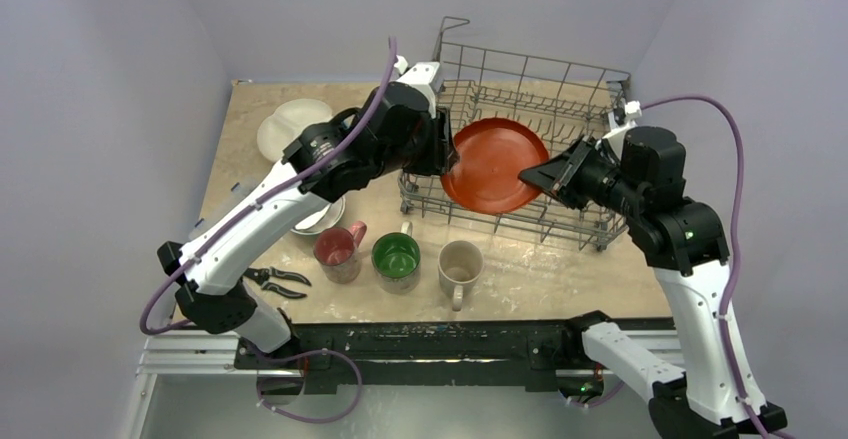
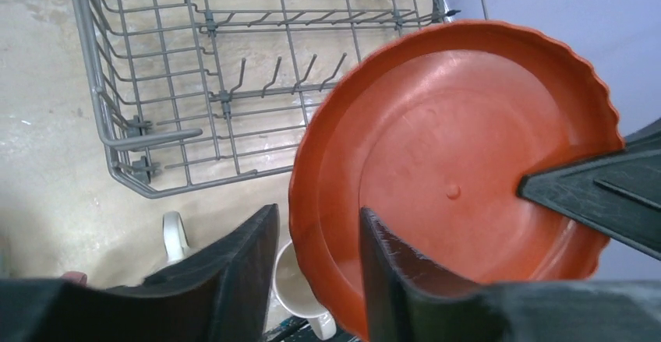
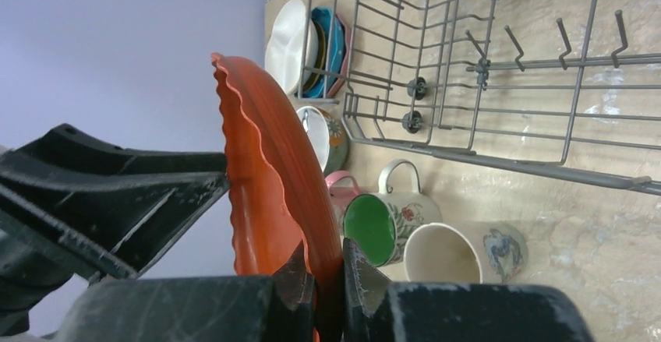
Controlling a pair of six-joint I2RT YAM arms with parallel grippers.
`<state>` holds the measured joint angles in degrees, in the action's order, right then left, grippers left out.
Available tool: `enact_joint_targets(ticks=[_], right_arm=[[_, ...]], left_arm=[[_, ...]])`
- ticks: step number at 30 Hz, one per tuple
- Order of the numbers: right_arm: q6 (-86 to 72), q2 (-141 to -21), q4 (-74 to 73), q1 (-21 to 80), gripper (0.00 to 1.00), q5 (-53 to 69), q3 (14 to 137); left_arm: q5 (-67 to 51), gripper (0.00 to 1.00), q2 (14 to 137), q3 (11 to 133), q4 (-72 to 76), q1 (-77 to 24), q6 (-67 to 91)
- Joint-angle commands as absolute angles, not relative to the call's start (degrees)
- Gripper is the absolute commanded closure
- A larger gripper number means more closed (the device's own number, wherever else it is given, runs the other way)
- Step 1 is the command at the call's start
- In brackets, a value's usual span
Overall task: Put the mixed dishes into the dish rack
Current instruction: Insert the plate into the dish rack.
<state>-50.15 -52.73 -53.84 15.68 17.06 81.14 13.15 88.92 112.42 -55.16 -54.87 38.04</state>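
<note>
An orange scalloped plate [image 1: 495, 164] [image 2: 452, 178] [image 3: 265, 186] is held face up over the near side of the grey wire dish rack [image 1: 530, 89] [image 2: 195, 85] [image 3: 483, 85]. My right gripper [image 1: 530, 174] [image 3: 323, 248] is shut on the plate's right rim. At the plate's left rim my left gripper [image 1: 440, 149] [image 2: 318, 209] stands open: the rim runs between its fingers and the outer finger is apart from it. A red mug [image 1: 337, 249], a green mug [image 1: 396, 257] [image 3: 372, 229] and a cream mug [image 1: 460, 264] [image 3: 444, 252] stand in a row before the rack.
A stack of plates [image 1: 290, 124] [image 3: 288, 46] lies at the table's far left. A bowl [image 1: 320, 219] sits partly under my left arm. Black-handled pliers [image 1: 275, 281] lie at the near left. The rack's upright tines [image 2: 273, 77] are bare.
</note>
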Motion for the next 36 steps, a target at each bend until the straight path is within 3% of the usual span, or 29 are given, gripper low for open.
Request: enact_joint_targets(ticks=[1,6,11,20,27,36], right_arm=[[-51.24,-54.69,-49.38,15.60,1.00,13.36,82.36],[-47.78,-60.67,-49.55,15.64,1.00,5.20,86.87],[-37.87,-74.10,-56.91,15.46,1.00,-14.26,100.73],[-20.91,-97.21,-60.02,13.12,1.00,-48.42,122.37],[-15.31,-103.81,-56.02,6.76,1.00,-54.13,122.74],[-8.41,-103.65,-49.03,3.44,1.00,-58.26,114.47]], left_arm=[[11.44,0.51,87.61,115.50,-54.14,-53.61,36.03],[3.85,0.30,85.35,114.16,-55.46,-44.90,34.18],[1.13,0.17,81.98,115.73,-60.00,-37.15,25.49],[9.55,0.12,77.66,111.76,-63.91,-35.77,10.05],[16.59,0.10,70.97,98.42,-59.86,-35.59,3.50],[16.10,0.09,73.30,97.08,-59.10,-33.05,3.45]])
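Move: Ahead and to the right lies the right side of the dish rack, where the plate gripped in the right fingers is being taken: about 24 cm ahead, 25 cm right and 28 cm below the right hand. The rack's middle is about as far ahead but only 2 cm right; the beige mug stands 12 cm left and 5 cm back. The left hand has the plate's middle 8 cm right and 2 cm back, and the white bowl roughly 30 cm left, 9 cm ahead, 32 cm below. Carrying the plate alone, the right hand keeps its grip and sweeps first forward, then mostly right, some 22 cm ahead and 25 cm right, sinking a little, out over the rack's right side. Its wrist rolls and turns clockwise until the fingers point right and ahead. The left hand, already parting from the rim, opens wide, goes briefly forward, then about 19 cm left towards the white bowl. ##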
